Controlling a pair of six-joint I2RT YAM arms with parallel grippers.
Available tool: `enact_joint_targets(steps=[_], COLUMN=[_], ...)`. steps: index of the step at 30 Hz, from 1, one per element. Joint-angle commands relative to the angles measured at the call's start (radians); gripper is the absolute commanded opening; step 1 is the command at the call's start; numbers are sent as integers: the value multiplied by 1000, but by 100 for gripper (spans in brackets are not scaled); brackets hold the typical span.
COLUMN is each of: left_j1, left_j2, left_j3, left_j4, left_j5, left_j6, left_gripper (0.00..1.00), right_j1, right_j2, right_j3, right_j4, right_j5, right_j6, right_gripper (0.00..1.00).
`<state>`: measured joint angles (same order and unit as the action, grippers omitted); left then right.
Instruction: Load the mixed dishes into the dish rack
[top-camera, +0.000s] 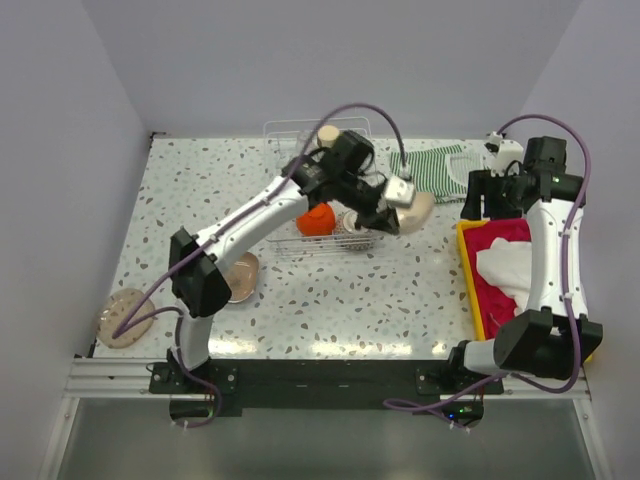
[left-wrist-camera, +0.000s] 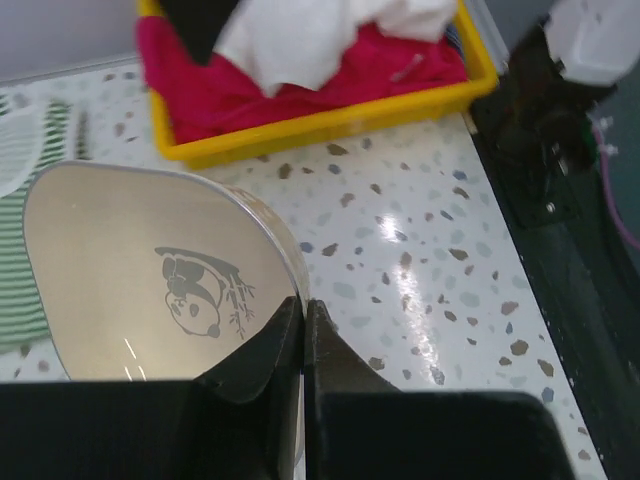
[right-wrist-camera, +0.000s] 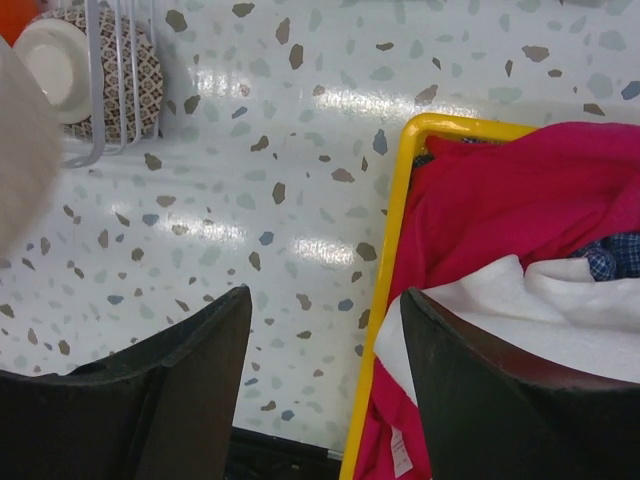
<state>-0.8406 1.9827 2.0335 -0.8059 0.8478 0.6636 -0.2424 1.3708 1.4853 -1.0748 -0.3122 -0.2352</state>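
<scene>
My left gripper (top-camera: 392, 222) (left-wrist-camera: 303, 305) is shut on the rim of a cream rounded-square plate (top-camera: 418, 208) (left-wrist-camera: 130, 270) with a panda print, holding it just right of the dish rack (top-camera: 372, 245). In the rack sit an orange-red bowl (top-camera: 316, 219) (right-wrist-camera: 14, 12) and a grey patterned bowl (right-wrist-camera: 85, 60). A brown plate (top-camera: 243, 277) and a pale round plate (top-camera: 123, 316) lie at the front left of the table. Over the inner edge of the yellow tray, my right gripper (top-camera: 478, 195) (right-wrist-camera: 325, 300) stands open with nothing in it.
The yellow tray (top-camera: 470, 262) (left-wrist-camera: 330, 125) (right-wrist-camera: 390, 260) of red and white cloths stands along the right side. A striped green cloth (top-camera: 435, 168) (left-wrist-camera: 15, 290) lies behind the held plate. The left arm stretches diagonally across the rack.
</scene>
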Motion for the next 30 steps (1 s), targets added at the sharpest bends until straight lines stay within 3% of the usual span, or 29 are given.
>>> enact_joint_targets(steps=[1,2,3,5,6,9,14,24,30], left_j1=[297,340,416,477,521,577,606,626,627], left_j2=[-105,-114,-131,-137,-127,-82,-9,90,143], left_j3=[-123,-168,-218,-364,-395,-470,-458,-492,-463], left_j4=[559,677,967,1234,1430,1693,1766,1834,1749], left_j5=[201,212,227,229,220,174,90,-35,-90], left_j6=[-705,-969,-1107,-1454,-1545,-1817,-1973,-2150,-2207], left_gripper=[0,0,0,0,0,0,0,0,0], right_j1=[-3,-3,-3,-1,-1,0,2,2,2], right_j2=[47,51,54,74,80,105,134,146,139], right_j3=[47,43,38,36,38,50,89,130,115], right_j4=[50,56,61,50,43,26,9,-70,-74], right_j5=[-19,-30,-37,-62,-62,-53,-15,88,128], right_j6=[97,108,109,100,96,88,97,54,40], right_gripper=[64,64,64,63,63,63,63,63,63])
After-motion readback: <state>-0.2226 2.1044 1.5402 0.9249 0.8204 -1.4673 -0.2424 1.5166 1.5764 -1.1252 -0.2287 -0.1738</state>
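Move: The left gripper already holds the cream plate. Its open slot in the rack's back row is about 24 cm ahead, 16 cm to the left and 14 cm below. The green plate stands at the same depth and height, about 6 cm to the slot's right. The cream cup is some 29 cm ahead and 15 cm left, the orange bowl 9 cm ahead and 18 cm left. From the idle right gripper the slot lies about 18 cm ahead, 33 cm left, 12 cm down. Sweep the left gripper quickly forward, about 25 cm, and left, about 17 cm, over the rack to its back row, rising some 8 cm, then easing down 3 cm. Keep the pinch on the cream plate and roll the wrist roughly 90 degrees, so the fingers point right, somewhat forward and slightly up, with the plate upright left of the green one. ##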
